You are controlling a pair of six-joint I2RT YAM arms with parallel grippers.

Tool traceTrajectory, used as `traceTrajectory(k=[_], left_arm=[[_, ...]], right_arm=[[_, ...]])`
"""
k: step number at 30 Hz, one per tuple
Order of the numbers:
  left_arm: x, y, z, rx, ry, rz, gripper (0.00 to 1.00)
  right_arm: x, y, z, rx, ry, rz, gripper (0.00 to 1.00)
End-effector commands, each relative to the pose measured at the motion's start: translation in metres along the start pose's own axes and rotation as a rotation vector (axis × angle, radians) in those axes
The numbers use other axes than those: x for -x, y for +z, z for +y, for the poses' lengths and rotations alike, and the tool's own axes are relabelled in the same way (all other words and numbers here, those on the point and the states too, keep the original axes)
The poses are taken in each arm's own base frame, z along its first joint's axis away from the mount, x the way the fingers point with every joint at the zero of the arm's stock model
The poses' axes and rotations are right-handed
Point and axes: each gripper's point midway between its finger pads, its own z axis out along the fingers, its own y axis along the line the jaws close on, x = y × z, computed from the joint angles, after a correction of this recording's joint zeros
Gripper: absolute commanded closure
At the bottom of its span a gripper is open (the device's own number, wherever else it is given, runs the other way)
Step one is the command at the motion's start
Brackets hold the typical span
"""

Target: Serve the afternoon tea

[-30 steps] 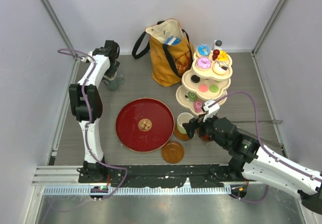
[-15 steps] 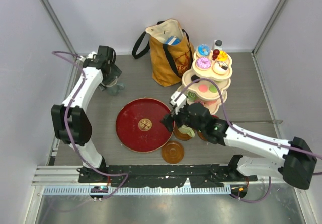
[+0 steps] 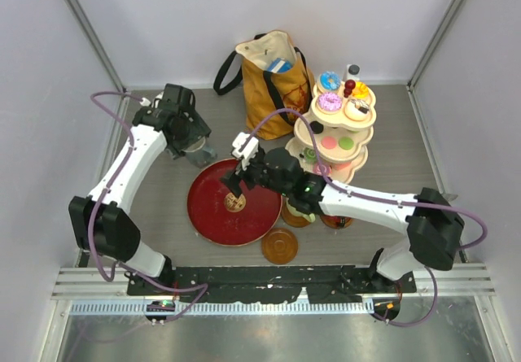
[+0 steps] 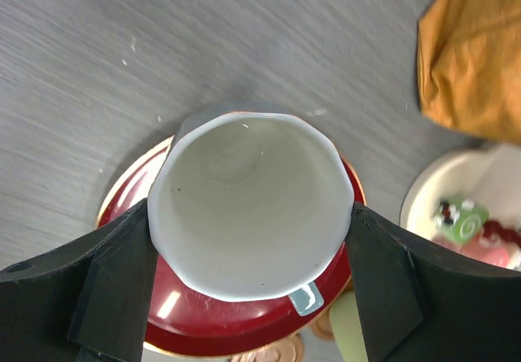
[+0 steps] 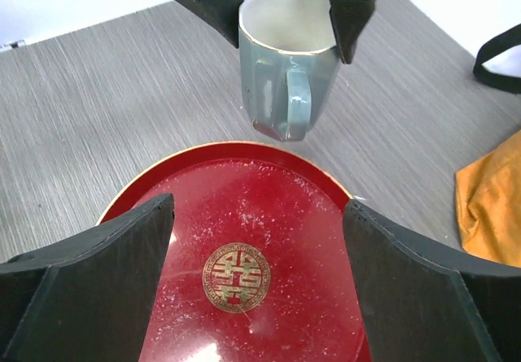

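Note:
My left gripper [image 4: 248, 232] is shut on the grey-green mug [image 4: 244, 207], one finger on each side of its rim. In the top view the grey-green mug [image 3: 200, 146] hangs over the far-left rim of the big red tray [image 3: 213, 215]. The right wrist view shows the same mug [image 5: 285, 77] upright and lifted, handle toward me. My right gripper [image 5: 259, 215] hovers open and empty over the tray's gold emblem; in the top view the right gripper [image 3: 236, 179] is over the tray's middle. The cream three-tier stand [image 3: 303, 130] carries donuts, macarons and roll cakes.
The mustard tote bag [image 3: 273, 81] stands behind the tray. A pale green mug [image 3: 299, 206] on a saucer and another brown saucer [image 3: 335, 220] sit right of the tray, partly hidden by my right arm. An empty brown saucer [image 3: 279, 246] lies near the front edge.
The left arm carried the grey-green mug from the far-left corner to the tray's rim. The right arm swung left from the pale green mug to above the tray's centre.

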Motion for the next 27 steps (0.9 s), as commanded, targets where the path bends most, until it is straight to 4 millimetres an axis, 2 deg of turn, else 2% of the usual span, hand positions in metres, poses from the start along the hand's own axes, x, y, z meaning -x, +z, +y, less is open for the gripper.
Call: traceTrajectory(k=[1, 3, 8, 9, 13, 19, 21, 22, 23, 24, 26, 27], left_arm=[[-0.009, -0.045, -0.021, -0.138, 0.016, -0.02, 1.0], [-0.024, -0.05, -0.021, -0.136, 0.038, -0.004, 1.0], [-0.055, -0.054, -0.017, -0.119, 0.061, 0.056, 1.0], [-0.059, -0.055, -0.017, -0.118, 0.065, 0.061, 1.0], [-0.071, -0.063, -0.021, -0.136, 0.064, 0.066, 1.0], [-0.08, -0.069, -0.026, -0.152, 0.055, 0.078, 1.0], [-0.081, -0.072, -0.029, -0.162, 0.056, 0.077, 1.0], [-0.081, -0.073, -0.029, -0.164, 0.059, 0.074, 1.0], [-0.081, -0.073, -0.028, -0.161, 0.063, 0.075, 1.0], [-0.081, -0.075, -0.027, -0.158, 0.062, 0.076, 1.0], [-0.083, -0.078, -0.026, -0.168, 0.062, 0.081, 1.0], [-0.083, -0.08, -0.025, -0.177, 0.062, 0.083, 1.0]], right_arm=[[0.016, 0.013, -0.004, -0.052, -0.01, -0.058, 0.11], [0.001, 0.02, -0.006, -0.088, -0.002, -0.032, 0.12], [-0.014, 0.026, -0.011, -0.142, 0.011, -0.001, 0.12], [-0.019, 0.027, -0.012, -0.154, 0.016, 0.01, 0.15], [-0.03, 0.027, -0.003, -0.138, 0.069, 0.021, 0.22], [-0.035, 0.031, 0.012, -0.113, 0.076, 0.04, 0.37], [-0.037, 0.033, 0.014, -0.13, 0.073, 0.054, 0.47], [-0.037, 0.033, 0.014, -0.153, 0.067, 0.058, 0.62], [-0.037, 0.032, 0.012, -0.176, 0.062, 0.059, 0.69], [-0.037, 0.031, 0.011, -0.207, 0.056, 0.061, 0.84], [-0.036, 0.028, 0.009, -0.251, 0.069, 0.055, 0.94], [-0.033, 0.026, 0.008, -0.26, 0.074, 0.045, 0.94]])
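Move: My left hand holds the grey mug by its rim; the right hand it is bringing it to is about 12 cm back, 12 cm to the right and 4 cm higher. From my right hand the mug's handle is about 8 cm ahead, 9 cm left and 6 cm down. The red tray's middle lies some 18 cm below that hand, 3 cm ahead and 2 cm left; the pale green mug is level with it, about 22 cm right and 14 cm lower. I carry the grey mug over the tray to my waiting right hand, drawing my left hand back about 8 cm and right some 7 cm at one height, turning it a little clockwise, grip kept. My right hand sinks about 6 cm, edges slightly left and closes its wide-open fingers, beginning to pinch the handle. ##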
